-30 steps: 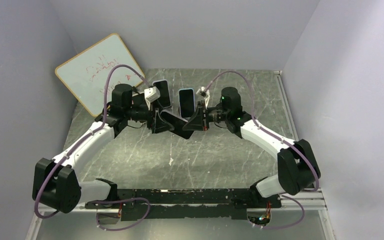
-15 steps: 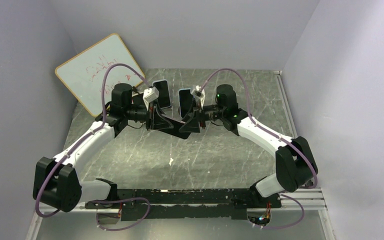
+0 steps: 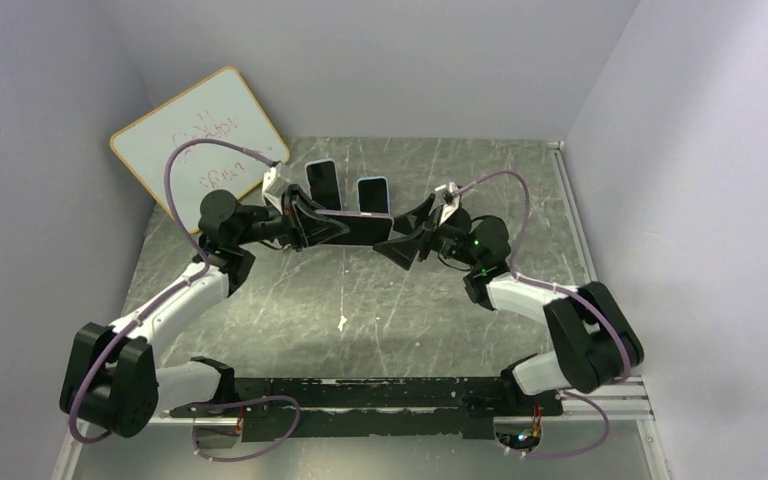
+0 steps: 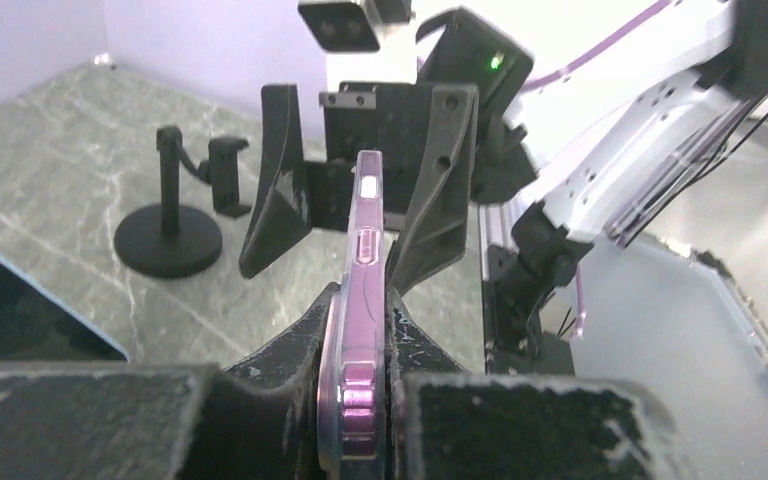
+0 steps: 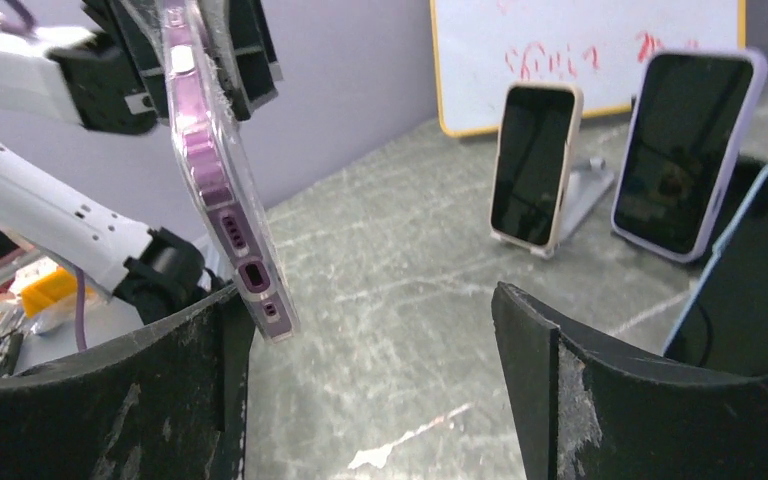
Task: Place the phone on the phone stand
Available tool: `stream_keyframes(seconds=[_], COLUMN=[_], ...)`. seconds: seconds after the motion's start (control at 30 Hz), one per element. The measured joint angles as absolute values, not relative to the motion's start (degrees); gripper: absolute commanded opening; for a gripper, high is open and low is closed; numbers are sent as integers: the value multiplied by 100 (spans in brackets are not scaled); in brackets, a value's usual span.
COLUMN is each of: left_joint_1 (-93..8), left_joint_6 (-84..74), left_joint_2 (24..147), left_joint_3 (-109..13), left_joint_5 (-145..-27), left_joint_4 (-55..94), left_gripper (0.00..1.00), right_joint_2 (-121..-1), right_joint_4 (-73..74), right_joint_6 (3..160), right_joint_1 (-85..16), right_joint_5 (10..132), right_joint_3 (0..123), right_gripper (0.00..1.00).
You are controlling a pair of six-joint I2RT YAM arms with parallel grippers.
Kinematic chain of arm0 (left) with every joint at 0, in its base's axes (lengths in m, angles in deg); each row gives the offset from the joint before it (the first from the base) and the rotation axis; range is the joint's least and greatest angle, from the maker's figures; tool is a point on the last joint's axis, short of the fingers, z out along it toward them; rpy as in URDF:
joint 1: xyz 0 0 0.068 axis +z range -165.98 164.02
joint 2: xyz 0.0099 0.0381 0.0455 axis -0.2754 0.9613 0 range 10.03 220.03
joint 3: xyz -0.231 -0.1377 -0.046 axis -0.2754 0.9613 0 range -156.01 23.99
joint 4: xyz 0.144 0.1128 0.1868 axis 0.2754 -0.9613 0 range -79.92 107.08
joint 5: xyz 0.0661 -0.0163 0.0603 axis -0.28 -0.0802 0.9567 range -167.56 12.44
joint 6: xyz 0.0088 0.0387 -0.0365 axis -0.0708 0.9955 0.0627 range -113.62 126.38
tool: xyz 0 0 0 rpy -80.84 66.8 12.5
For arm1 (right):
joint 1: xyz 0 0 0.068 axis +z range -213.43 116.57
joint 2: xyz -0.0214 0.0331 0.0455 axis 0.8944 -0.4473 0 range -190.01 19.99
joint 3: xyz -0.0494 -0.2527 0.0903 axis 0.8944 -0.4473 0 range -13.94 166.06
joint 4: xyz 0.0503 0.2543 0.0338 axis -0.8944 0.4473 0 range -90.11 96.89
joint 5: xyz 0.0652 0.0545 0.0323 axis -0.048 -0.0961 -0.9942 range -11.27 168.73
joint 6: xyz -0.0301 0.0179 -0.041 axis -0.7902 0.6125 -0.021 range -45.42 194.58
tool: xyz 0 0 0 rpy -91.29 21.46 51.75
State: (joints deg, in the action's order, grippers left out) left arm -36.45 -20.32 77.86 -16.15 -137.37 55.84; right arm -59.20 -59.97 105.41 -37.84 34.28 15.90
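A phone in a clear purple case is held edge-on, with my left gripper shut on one end of it. From above, the phone hangs level over the table between both arms, beside the left gripper. My right gripper is open, and the phone's port end hangs just by its left finger, apart from the right finger. The right gripper faces the phone's free end. A black phone stand with a round base, post and clamp stands on the table, seen in the left wrist view.
Three other phones lean on stands at the back: a beige one, a purple one and a blue one. A whiteboard leans against the back left wall. Side walls close in the grey marbled table.
The phone has passed from the right gripper to the left. The left gripper shut on it; the right gripper opened. The phone now lies level.
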Motion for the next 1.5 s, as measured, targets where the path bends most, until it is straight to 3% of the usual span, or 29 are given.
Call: stream_keyframes(seconds=[0.23, 0.73, 0.9, 0.97, 1.0, 1.03, 1.17, 1.23, 1.5], left_joint_1=[-3658, -3682, -3685, -3693, -3691, -3680, -3669, -3685, -4356], left_joint_6=[-3199, -3177, -3177, -3175, -3129, -3094, -2934, -2657, -1315], left_joint_2=[8125, 8046, 8164, 8190, 8195, 8195, 8155, 8131, 8068], left_joint_3=[-1545, -1537, -1530, -1517, -1506, -1497, -1532, -1635, -2127], left_joint_5=[-13704, -13709, -13706, -13704, -13660, -13595, -13510, -13418, -11750], left_joint_4=[7263, 7254, 7257, 7254, 7243, 7189, 6767, 6387, 5075], left_gripper=[5, 5, 5, 5, 5, 9, 54, 67, 70], right_joint_2=[-6768, -7018, -7140, -7182, -7199, -7201, -7179, -7081, -5280], right_joint_4=[-8235, -8550, -8497, -8473, -8475, -8471, -8285, -7905, -6917], right_joint_6=[11809, 12264, 12275, 12286, 12342, 12320, 12165, 12060, 11844], right_joint_1=[-3776, -3618, -3485, -3437, -3413, -3387, -3398, -3489, -5279], right_joint_5=[3133, 2742, 2707, 2698, 2644, 2604, 2528, 2624, 3700], right_joint_3=[1660, 2209, 2384, 2462, 2489, 2511, 2532, 2484, 1346], right_gripper=[89, 76, 36, 7, 0, 0, 0, 0, 0])
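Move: The held phone's middle is about 8 cm left of the right hand, 2 cm back and 2 cm higher; from the left hand, which grips its left part, it is some 5 cm to the right. From the right hand, the empty black stand is roughly 12 cm ahead, 12 cm right and 15 cm below. The blue-rimmed phone on its stand is about 10 cm ahead, 8 cm left and 14 cm below. Upward first, about 5 cm, then leftward with a roll, the open right hand brings its fingers around the phone's free end and closes on it, while the left hand keeps hold, rising 3 cm and easing down. The left fingers then open and drift forward; the right hand carries the phone some 12 cm right and forward, away from them, turning about 30 degrees clockwise. ##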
